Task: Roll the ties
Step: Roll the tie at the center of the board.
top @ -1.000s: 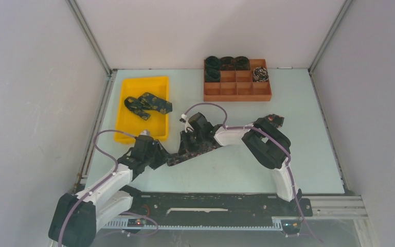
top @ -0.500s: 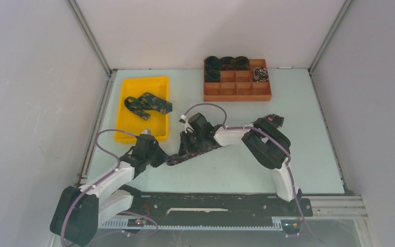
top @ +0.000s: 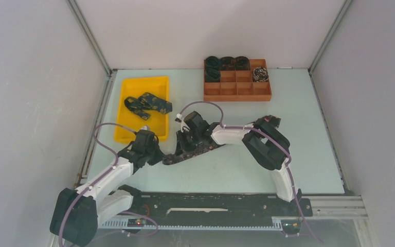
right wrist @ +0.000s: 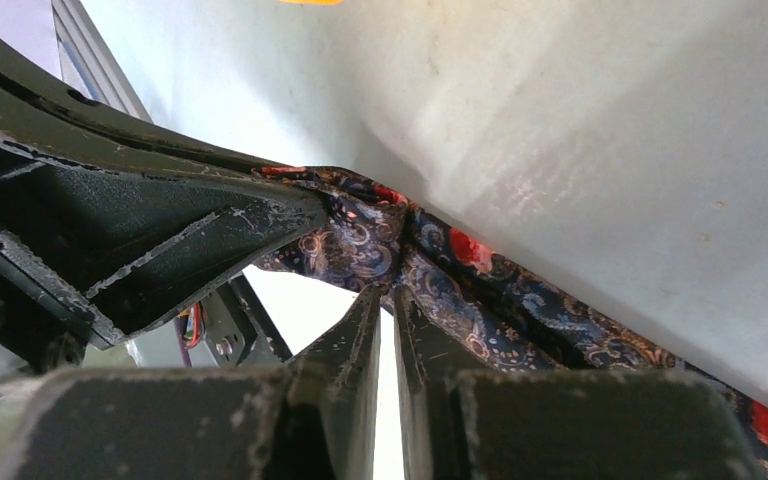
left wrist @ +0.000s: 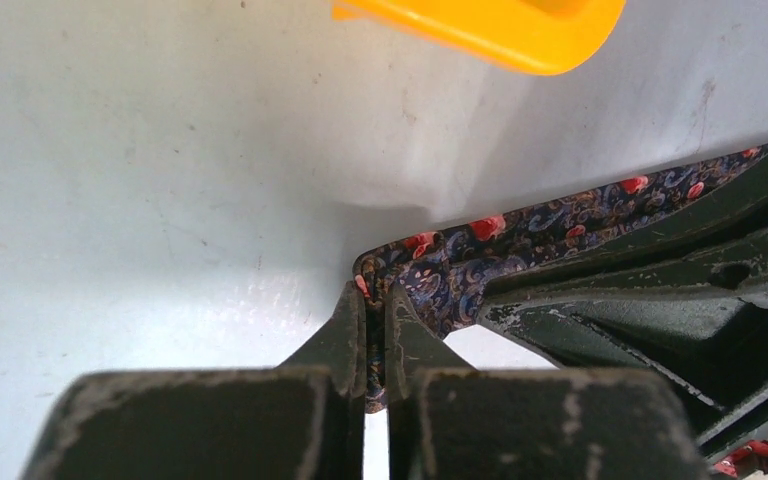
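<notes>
A dark paisley tie [top: 195, 150] with red specks lies slantwise on the table between the two arms. My left gripper [top: 158, 157] is shut on its near-left end; in the left wrist view the fabric [left wrist: 520, 225] is pinched between the fingertips [left wrist: 352, 318]. My right gripper [top: 187, 140] is at the same tie further along, its tips slightly apart at a fold of the cloth [right wrist: 520, 300]. Another loose tie [top: 146, 103] lies crumpled in the yellow tray [top: 157, 82]. Several rolled ties [top: 227, 63] sit in the brown divided box [top: 236, 93].
The yellow tray's corner [left wrist: 500, 30] is just beyond my left gripper. The right gripper's dark finger [left wrist: 660, 290] crowds the left wrist view. Grey walls and metal rails [top: 95, 128] bound the table on the left, back and right.
My left gripper has closed on the tie's end and moved slightly forward. The right gripper has stayed on the tie, shifting a little to the left.
</notes>
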`<act>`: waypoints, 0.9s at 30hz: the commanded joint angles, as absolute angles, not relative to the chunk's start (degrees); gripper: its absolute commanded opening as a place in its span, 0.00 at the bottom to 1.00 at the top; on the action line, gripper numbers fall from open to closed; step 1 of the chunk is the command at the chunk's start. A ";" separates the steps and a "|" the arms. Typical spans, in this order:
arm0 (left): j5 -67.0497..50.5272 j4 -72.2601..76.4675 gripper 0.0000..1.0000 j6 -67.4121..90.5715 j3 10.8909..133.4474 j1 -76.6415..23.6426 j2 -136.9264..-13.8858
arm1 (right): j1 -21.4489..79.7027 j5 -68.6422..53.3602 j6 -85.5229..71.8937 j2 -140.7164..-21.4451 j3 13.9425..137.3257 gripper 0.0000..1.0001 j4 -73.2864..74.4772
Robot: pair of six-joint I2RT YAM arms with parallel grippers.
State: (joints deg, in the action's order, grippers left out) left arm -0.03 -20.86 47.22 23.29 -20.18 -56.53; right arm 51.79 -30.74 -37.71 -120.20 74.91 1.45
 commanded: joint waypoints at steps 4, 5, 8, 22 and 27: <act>3.64 -26.88 0.00 43.13 28.35 -19.87 -56.08 | 54.09 -30.09 -37.44 -121.68 80.47 0.13 1.76; 3.66 -27.10 0.00 42.96 28.69 -19.86 -56.31 | 54.40 -30.10 -37.54 -122.33 81.03 0.12 1.75; 3.86 -28.04 0.00 42.50 29.65 -19.87 -56.84 | 54.97 -30.27 -37.95 -124.16 82.79 0.12 1.85; 3.57 -31.58 0.00 41.57 33.88 -20.03 -57.88 | 56.60 -31.88 -39.94 -127.81 86.66 0.09 0.53; 3.46 -32.03 0.00 41.87 35.66 -21.39 -60.68 | 56.31 -32.07 -39.98 -127.13 85.54 0.09 0.55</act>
State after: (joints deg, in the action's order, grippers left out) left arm 3.29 -32.53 42.48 32.38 -20.32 -58.94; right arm 56.10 -31.24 -39.42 -127.22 84.71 1.89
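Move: At the left fingertips is the tie's rolled end, already pinched by them and only about 1 cm below the hand. From the right fingers, low at the flat strip, that end lies about 6 cm left and 2 cm back. From the left hand, the yellow tray's middle is some 24 cm ahead and 9 cm left, and the green tie in it about 26 cm ahead and 6 cm left. Bringing the right fingers in against the bundle, the right arm goes about 5 cm left and slightly back, rising a little over 1 cm midway and sinking again, taking the tie strip along. Meanwhile the left hand keeps its closed pinch on the end, lifting it about 2 cm and slightly left, with a small roll that raises its left side. ##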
